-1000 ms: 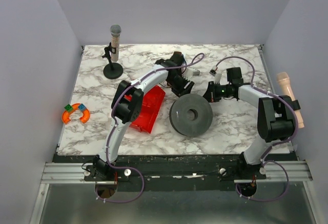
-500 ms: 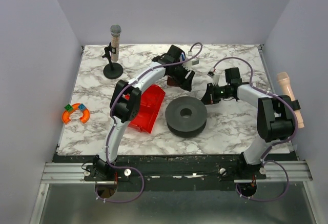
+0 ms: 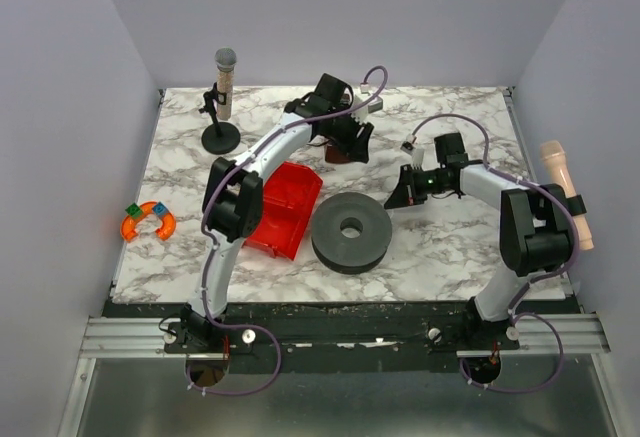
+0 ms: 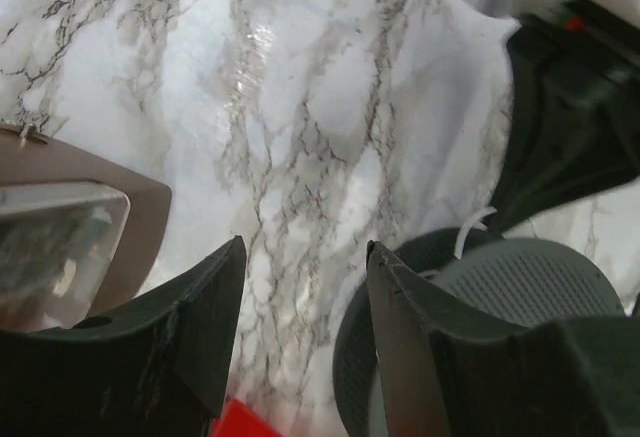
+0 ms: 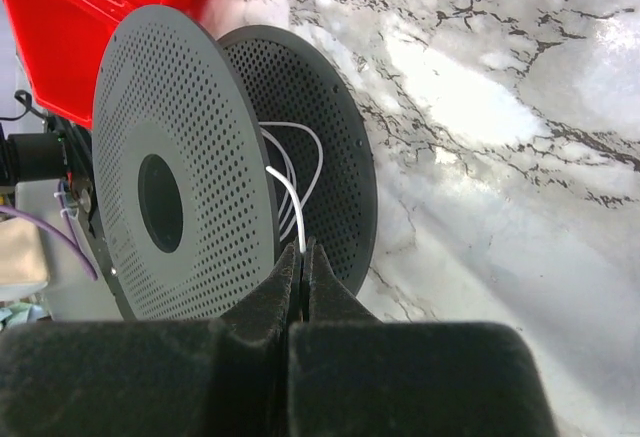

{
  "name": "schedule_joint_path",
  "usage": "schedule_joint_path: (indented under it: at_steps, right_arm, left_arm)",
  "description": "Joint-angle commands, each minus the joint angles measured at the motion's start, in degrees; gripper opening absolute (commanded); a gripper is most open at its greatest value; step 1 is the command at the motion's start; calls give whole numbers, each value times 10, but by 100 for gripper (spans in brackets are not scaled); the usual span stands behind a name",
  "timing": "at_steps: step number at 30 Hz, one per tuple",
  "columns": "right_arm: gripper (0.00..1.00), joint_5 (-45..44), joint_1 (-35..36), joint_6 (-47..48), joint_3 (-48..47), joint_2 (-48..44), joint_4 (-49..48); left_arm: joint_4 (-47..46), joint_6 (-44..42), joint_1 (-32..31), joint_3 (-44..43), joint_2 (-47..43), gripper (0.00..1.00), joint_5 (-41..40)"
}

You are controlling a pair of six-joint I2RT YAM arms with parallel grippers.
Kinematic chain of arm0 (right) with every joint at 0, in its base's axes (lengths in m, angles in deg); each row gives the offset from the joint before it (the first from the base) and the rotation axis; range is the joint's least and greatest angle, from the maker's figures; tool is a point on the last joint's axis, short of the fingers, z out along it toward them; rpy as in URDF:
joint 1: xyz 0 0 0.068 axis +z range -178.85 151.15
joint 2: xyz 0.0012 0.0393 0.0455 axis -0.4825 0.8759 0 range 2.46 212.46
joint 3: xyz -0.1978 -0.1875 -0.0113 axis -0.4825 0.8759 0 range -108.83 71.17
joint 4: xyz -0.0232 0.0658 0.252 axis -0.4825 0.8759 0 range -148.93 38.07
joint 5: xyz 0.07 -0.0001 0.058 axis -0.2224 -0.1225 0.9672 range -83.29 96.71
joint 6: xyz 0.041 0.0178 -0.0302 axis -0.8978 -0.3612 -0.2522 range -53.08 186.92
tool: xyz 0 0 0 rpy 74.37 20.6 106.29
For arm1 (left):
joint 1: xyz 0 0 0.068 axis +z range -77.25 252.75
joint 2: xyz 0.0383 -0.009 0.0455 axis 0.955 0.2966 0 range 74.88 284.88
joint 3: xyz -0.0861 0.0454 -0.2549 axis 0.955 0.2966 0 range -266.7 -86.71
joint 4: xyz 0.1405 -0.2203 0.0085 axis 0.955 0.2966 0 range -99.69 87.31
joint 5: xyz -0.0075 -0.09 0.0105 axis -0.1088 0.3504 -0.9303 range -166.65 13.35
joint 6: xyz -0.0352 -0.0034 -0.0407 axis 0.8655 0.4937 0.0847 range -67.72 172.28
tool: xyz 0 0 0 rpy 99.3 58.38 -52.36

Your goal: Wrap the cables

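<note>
The black round spool (image 3: 350, 230) lies flat on the marble table, just right of the red bin. In the right wrist view a thin white cable (image 5: 285, 192) runs from between the spool's perforated flanges (image 5: 190, 187) into my right gripper (image 5: 302, 252), which is shut on its end. From above, that gripper (image 3: 396, 200) sits at the spool's right rim. My left gripper (image 3: 348, 145) hovers beyond the spool, open with only bare table between its fingers (image 4: 305, 247). The spool (image 4: 520, 277) and a short loop of cable (image 4: 472, 229) show to its right.
A red bin (image 3: 283, 207) lies beside the spool. A brown holder with a clear block (image 4: 90, 227) sits by the left gripper. A microphone on a stand (image 3: 222, 97) is far left, an orange toy (image 3: 148, 220) at the left edge, a peach flashlight (image 3: 565, 182) off the right side.
The spool has slid left and nearer, and now lies flat. My left gripper has pulled away toward the far side. The right gripper barely moved, still clamped.
</note>
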Motion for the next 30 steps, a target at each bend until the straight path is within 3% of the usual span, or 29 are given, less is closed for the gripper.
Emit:
schedule_joint_path:
  at_steps: [1,7,17,22,24,28,30]
  right_arm:
    - [2,24,5,2,-30,40,5]
    - [5,33,6,19,-78,91,20]
    - [12,41,37,54,-172,181,86]
    - [15,19,41,66,-215,220,143]
    - [20,19,43,72,-216,220,154]
    - [44,15,50,79,-220,222,168]
    - [50,-7,50,69,-223,217,164]
  left_arm:
    - [59,-83,-11,75,-123,59,-6]
    - [20,-117,-12,250,-229,63,-83]
    - [-23,-89,-12,350,-264,63,-119]
    - [-32,-78,-12,353,-272,63,-118]
    - [-34,-77,-11,351,-270,63,-119]
    - [-38,-73,-12,343,-261,63,-126]
    - [-36,-71,-12,335,-258,63,-126]
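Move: The spool lies flat below both grippers. From the right gripper, which still pinches the white cable's end, its middle is about 10 cm left, 7 cm back and 3 cm lower; the red bin is some 26 cm left, about level fore and aft. From the open left gripper, the spool's middle is about 19 cm back, 3 cm left and 10 cm down, the metronome 5 cm ahead and 4 cm left, the red bin 13 cm back and 20 cm left. Bring the right gripper, cable end still pinched, about 4 cm down, forward and left at the spool's forward-right rim, then open it to about half and let the end go. Meanwhile swing the open left gripper back and left, some 9 cm each way, rising first and then sinking to the spool's forward-left rim, its fingers tipping about 15 degrees further down. ##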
